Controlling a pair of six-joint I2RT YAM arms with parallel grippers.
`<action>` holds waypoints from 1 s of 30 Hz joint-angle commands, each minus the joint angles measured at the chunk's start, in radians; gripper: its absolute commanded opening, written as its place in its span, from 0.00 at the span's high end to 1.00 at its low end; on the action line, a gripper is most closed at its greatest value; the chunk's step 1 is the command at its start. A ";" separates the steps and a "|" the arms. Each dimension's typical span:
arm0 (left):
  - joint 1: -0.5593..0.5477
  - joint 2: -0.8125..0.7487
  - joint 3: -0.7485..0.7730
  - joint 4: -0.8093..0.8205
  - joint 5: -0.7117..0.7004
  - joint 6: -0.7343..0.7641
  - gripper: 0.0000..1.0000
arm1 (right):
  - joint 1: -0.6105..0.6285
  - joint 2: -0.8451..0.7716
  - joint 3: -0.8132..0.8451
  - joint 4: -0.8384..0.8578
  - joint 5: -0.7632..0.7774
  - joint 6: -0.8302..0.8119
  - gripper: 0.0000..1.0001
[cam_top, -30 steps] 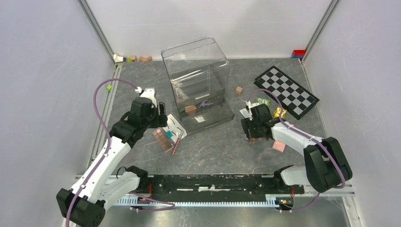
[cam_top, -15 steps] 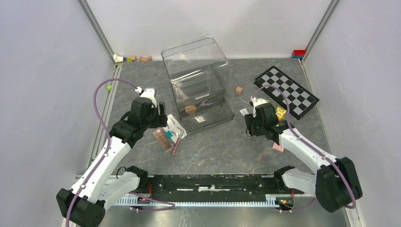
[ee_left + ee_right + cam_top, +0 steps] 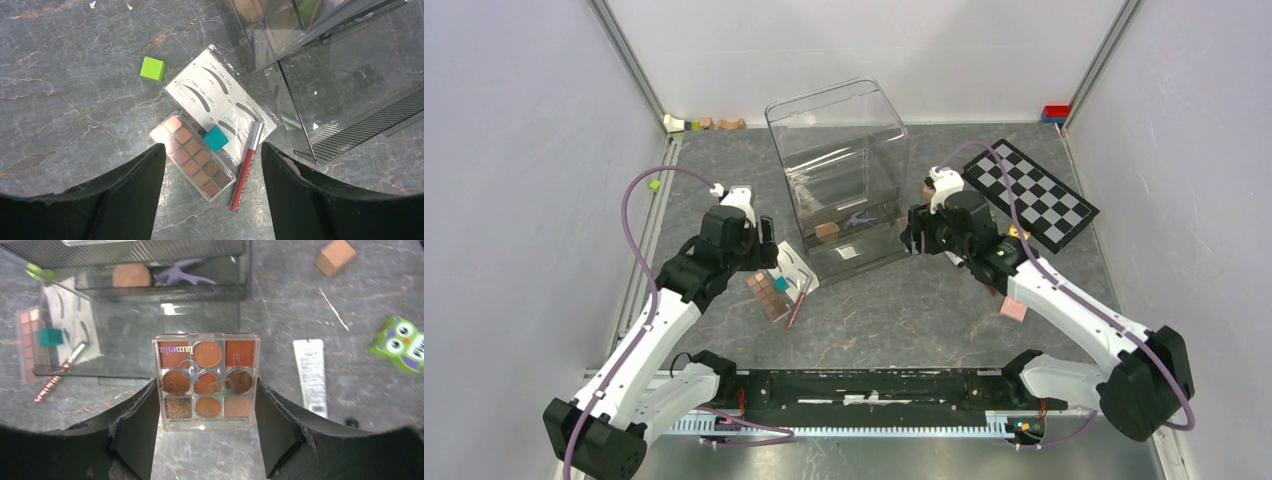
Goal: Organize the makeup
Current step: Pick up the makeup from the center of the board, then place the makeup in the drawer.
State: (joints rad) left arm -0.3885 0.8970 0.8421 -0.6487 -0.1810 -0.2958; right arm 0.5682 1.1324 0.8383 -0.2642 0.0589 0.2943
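Note:
My right gripper [image 3: 206,412] is shut on a square brown eyeshadow palette [image 3: 206,381] and holds it above the table, just right of the clear organizer [image 3: 839,150]. In the top view this gripper [image 3: 914,240] is at the organizer's front right corner. Lilac scissors [image 3: 185,271] and a peach sponge [image 3: 131,275] lie in the organizer's lower tray. My left gripper [image 3: 212,150] is open and empty above a long brown eyeshadow palette [image 3: 192,155], a red pencil [image 3: 246,165] and the white eyebrow card [image 3: 220,95]. A white tube [image 3: 310,375] lies on the table to the right.
A teal cube [image 3: 216,138] rests on the card and a green cube [image 3: 152,68] lies beside it. A brown cube [image 3: 336,256], a green owl piece [image 3: 400,342], a pink block [image 3: 1014,309] and the checkerboard [image 3: 1029,193] are on the right side.
My right gripper has risen from the table with the square palette and moved left and away toward the organizer. My left arm has not moved.

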 commanded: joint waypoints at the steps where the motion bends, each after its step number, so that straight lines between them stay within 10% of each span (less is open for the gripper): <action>1: 0.003 -0.003 0.012 0.032 0.001 0.040 0.23 | 0.047 0.070 0.059 0.108 0.016 0.036 0.55; 23: 0.003 -0.003 0.013 0.032 0.000 0.041 0.23 | 0.100 0.340 0.130 0.232 0.081 0.035 0.49; 30: 0.003 -0.003 0.012 0.032 -0.002 0.041 0.23 | 0.102 0.373 0.148 0.209 0.093 0.024 0.33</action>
State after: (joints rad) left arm -0.3885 0.8970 0.8421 -0.6487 -0.1814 -0.2958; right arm 0.6643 1.5002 0.9375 -0.0746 0.1268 0.3325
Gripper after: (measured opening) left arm 0.765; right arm 0.678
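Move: The right hand holds the eyeshadow palette. The middle of the open clear drawer lies about 10 cm to its left, 3 cm ahead and 15 cm below. In the drawer's back part the purple scissors are some 10 cm ahead and 13 cm left. The white tube lies about 8 cm right and 3 cm ahead, and the wooden cube 17 cm ahead and 3 cm right, both on the table. From the left hand the drawer is roughly 19 cm right and 4 cm ahead. Still pinching the eyeshadow palette by its two sides, the right hand carries it in over the right-hand part of the open drawer: first left, about 6 cm in all, then down some 5.5 cm while easing 4 cm forward. The wrist barely turns and the fingers keep their hold. ##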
